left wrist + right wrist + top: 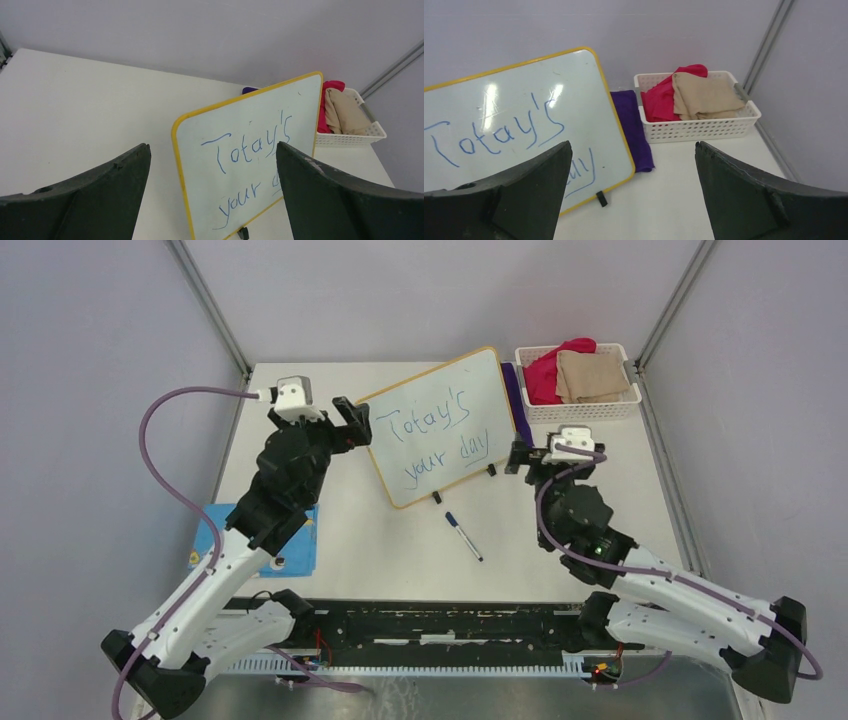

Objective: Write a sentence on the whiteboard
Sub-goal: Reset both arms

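The whiteboard (440,425) with its yellow-tan frame stands tilted on two small black feet at the middle back of the table. The sentence (432,435) reads "Totay's your day" in blue marker, on two lines. My left gripper (355,418) is open just beside the board's left edge and holds nothing. In the left wrist view the whiteboard (250,165) shows between the spread fingers of that gripper (212,147). My right gripper (517,457) is open next to the board's right lower corner. In the right wrist view that gripper (633,143) is empty, with the whiteboard (514,125) on its left.
A capped marker pen (463,536) lies on the table in front of the board. A white basket (578,408) with red and tan cloths sits at the back right. A purple cloth (631,125) lies between board and basket. A blue booklet (207,536) lies under the left arm.
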### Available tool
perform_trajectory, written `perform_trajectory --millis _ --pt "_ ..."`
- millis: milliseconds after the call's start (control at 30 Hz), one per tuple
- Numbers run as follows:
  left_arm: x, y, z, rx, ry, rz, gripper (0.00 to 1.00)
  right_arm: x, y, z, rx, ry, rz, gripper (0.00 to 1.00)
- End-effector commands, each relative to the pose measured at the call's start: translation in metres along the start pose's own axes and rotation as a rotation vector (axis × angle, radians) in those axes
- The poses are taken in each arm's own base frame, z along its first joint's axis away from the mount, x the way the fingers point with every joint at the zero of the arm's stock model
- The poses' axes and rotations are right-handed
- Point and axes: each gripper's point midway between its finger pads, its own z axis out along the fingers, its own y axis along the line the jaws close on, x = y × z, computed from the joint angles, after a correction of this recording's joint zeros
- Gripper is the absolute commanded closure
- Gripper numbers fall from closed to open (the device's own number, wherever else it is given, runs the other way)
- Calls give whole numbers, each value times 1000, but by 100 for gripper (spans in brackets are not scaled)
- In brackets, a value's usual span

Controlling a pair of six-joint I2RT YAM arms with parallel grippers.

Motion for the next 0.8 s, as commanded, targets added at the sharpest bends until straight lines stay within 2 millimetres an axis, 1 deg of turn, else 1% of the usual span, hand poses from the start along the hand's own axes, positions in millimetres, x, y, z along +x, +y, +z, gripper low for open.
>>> perform_trajectory --millis 0,67,133,233,433,600,767 --pt "-27 1 -10 52 -161 44 0 -7 -25 -14 -26 -136 -51 2" --pt "-14 4 -11 47 -127 39 0 6 -24 -20 -68 -133 -56 2" --pt "-5 3 -13 59 -108 42 0 16 -29 -23 -62 -124 -48 2" --pt "0 -4 -18 74 -105 67 0 25 -30 -24 -66 -108 -59 2" --pt "6 -6 -17 66 -91 95 0 22 -27 -26 -95 -137 -60 2" --pt "9 -5 -17 63 -86 106 0 25 -27 -25 -93 -139 -66 2" --pt "12 -8 -18 74 -80 109 0 28 -25 -24 -84 -132 -69 2"
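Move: The whiteboard's middle lies about 25 cm ahead of my left hand, 22 cm to its right and 34 cm below. From my right hand it is roughly 28 cm ahead, 20 cm to the left and 31 cm down. The marker lies some 5 cm back and 14 cm left of my right hand, about 32 cm below it; the white basket is 38 cm ahead and 18 cm right, 28 cm lower. Both my hands settle from their raised pose over the table, empty and wide open. I sink my right hand about 4 cm, easing it some 2 to 3 cm right and back as its left side dips slightly; my left draws back and down about 2 cm each, ending slightly to the right. Then I hold both nearly still, pointing forward and touching nothing. ##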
